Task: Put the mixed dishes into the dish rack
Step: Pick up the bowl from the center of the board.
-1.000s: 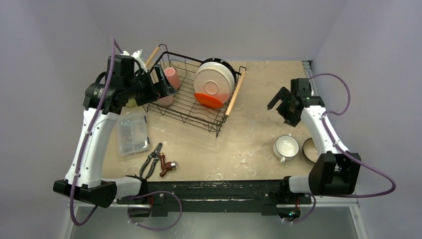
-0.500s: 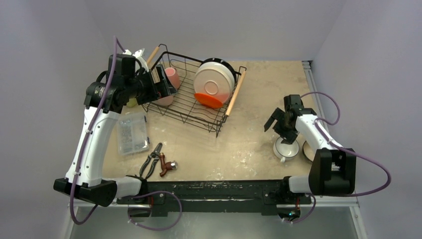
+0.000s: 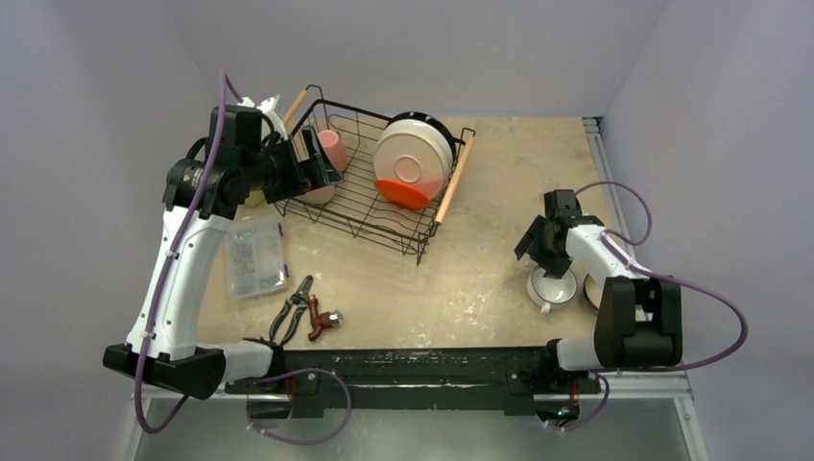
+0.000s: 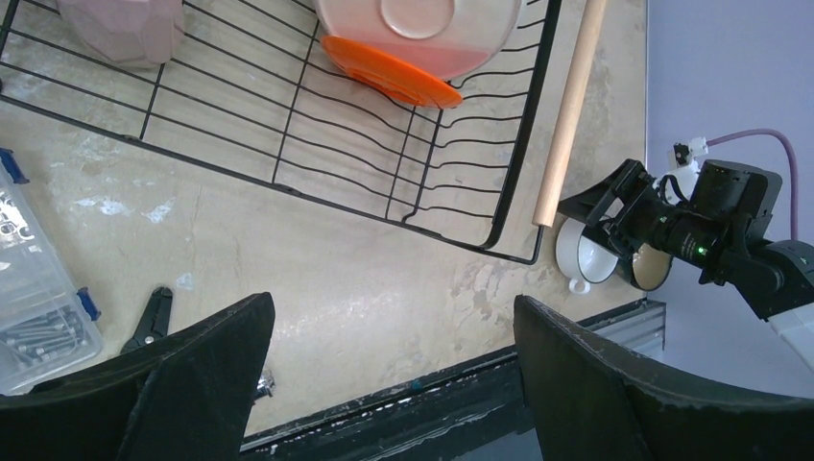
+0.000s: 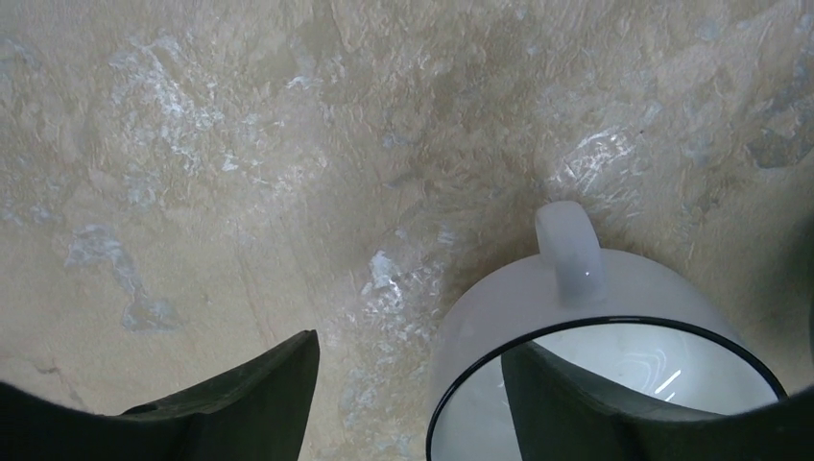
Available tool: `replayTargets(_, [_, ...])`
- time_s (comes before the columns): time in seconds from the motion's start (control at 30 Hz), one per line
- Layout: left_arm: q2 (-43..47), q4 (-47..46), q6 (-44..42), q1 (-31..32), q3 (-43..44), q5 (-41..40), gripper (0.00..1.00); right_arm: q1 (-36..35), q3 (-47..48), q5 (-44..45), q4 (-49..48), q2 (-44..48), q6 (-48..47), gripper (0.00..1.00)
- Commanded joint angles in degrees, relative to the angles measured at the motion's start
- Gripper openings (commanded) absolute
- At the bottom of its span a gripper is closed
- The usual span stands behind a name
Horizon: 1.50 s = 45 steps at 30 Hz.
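Note:
The dish rack (image 3: 360,206) (image 4: 384,163) holds a pink mug (image 3: 331,149) (image 4: 125,24), a cream plate (image 3: 413,154) (image 4: 422,19) and a red plate (image 3: 403,195) (image 4: 394,72). My left gripper (image 3: 312,158) (image 4: 394,300) hangs open and empty over the rack's left end, beside the pink mug. A white mug (image 3: 552,285) (image 5: 595,317) (image 4: 586,252) stands upright at the right. My right gripper (image 3: 540,252) (image 5: 408,346) straddles its rim, open, with one finger inside and one outside, a gap still showing. A dark-rimmed bowl (image 4: 653,271) sits next to the white mug. A yellow-green mug (image 3: 254,199) peeks from behind the left arm.
A clear plastic box (image 3: 255,255) (image 4: 29,288) of small parts lies left of centre. Pliers (image 3: 293,307) and a reddish-brown tap (image 3: 323,322) lie near the front edge. The rack's wooden handle (image 3: 454,180) (image 4: 571,106) juts toward the right arm. Walls close in at both sides.
My right arm has come toward the near edge and down onto the white mug, its jaws narrowing around the rim. The left arm has not moved.

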State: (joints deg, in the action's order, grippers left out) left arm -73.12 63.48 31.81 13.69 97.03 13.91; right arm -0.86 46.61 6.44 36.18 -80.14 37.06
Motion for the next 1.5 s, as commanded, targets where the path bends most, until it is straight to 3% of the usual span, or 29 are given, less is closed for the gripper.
replayTargets(0.0, [1.1, -1.2, -0.8, 0.5, -0.2, 0.2, 0.94, -0.2, -1.7, -0.8, -5.6, 0.3, -0.9, 0.65])
replayTargets(0.17, [0.7, -1.0, -1.0, 0.6, 0.4, 0.2, 0.94, -0.3, -1.5, -2.6, -6.9, -1.6, -1.5, 0.49])
replayTargets(0.3, [0.9, -1.1, -1.7, 0.6, 0.4, 0.2, 0.94, -0.3, -0.6, -5.7, -8.3, -2.4, -2.7, 0.16])
replayTargets(0.43, [0.8, -1.1, -2.0, 0.7, 0.5, 0.1, 0.94, -0.3, 2.8, -6.3, -7.8, -3.3, -3.9, 0.0])
replayTargets(0.77, [0.1, -1.3, -1.9, 1.1, 0.6, 0.8, 0.93, -0.3, 24.0, -16.3, -6.3, -7.7, -9.3, 0.0])
replayTargets(1.07, [0.1, -1.1, -2.0, 1.1, 0.4, 0.7, 0.93, 0.0, 58.5, -16.3, 0.0, -16.3, -9.5, 0.0])
replayTargets(1.17, [0.0, -1.4, -2.1, 1.2, 0.3, 1.1, 0.93, 0.5, 70.7, -21.4, 0.8, -19.7, -3.9, 0.0])
replayTargets(1.23, [0.0, -2.2, -2.2, 1.3, 0.2, 2.2, 0.94, 0.7, 73.5, -30.5, -5.0, -20.2, 4.7, 0.0])
replayTargets(1.3, [-0.1, -3.2, -2.0, 1.5, 0.3, 3.8, 0.94, 0.6, 70.2, -36.7, -16.2, -18.9, 15.4, 0.0])
replayTargets(1.47, [-0.3, -8.1, -0.3, 1.5, -0.9, 10.4, 0.92, -2.1, 46.1, -41.3, -68.9, -14.3, 53.6, 0.0])
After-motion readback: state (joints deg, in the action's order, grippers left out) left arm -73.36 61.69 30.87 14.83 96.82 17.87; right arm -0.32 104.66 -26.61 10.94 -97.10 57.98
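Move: The right hand is low over the far-left rim of the white cup, its open fingers straddling the wall; the cup's middle lies about 4 cm back, 4 cm to the right and 3 cm below. The bowl stands about 12 cm to the right of the cup and 1 cm nearer the base. The rack's right wooden handle is some 18 cm ahead, 20 cm left and 5 cm higher. From the left hand the cup is roughly 50 cm right, 6 cm back and 33 cm down. The right hand pinches the white cup's rim, one finger inside and one outside, sinking about a centimetre as the fingers shut. It then carries the cup up some 40 cm and forward some 23 cm, speeding up early; the forward travel dies out near the end while it still climbs and swings left. The wrist tips the fingers up about 60 degrees and rolls its left side up late. ##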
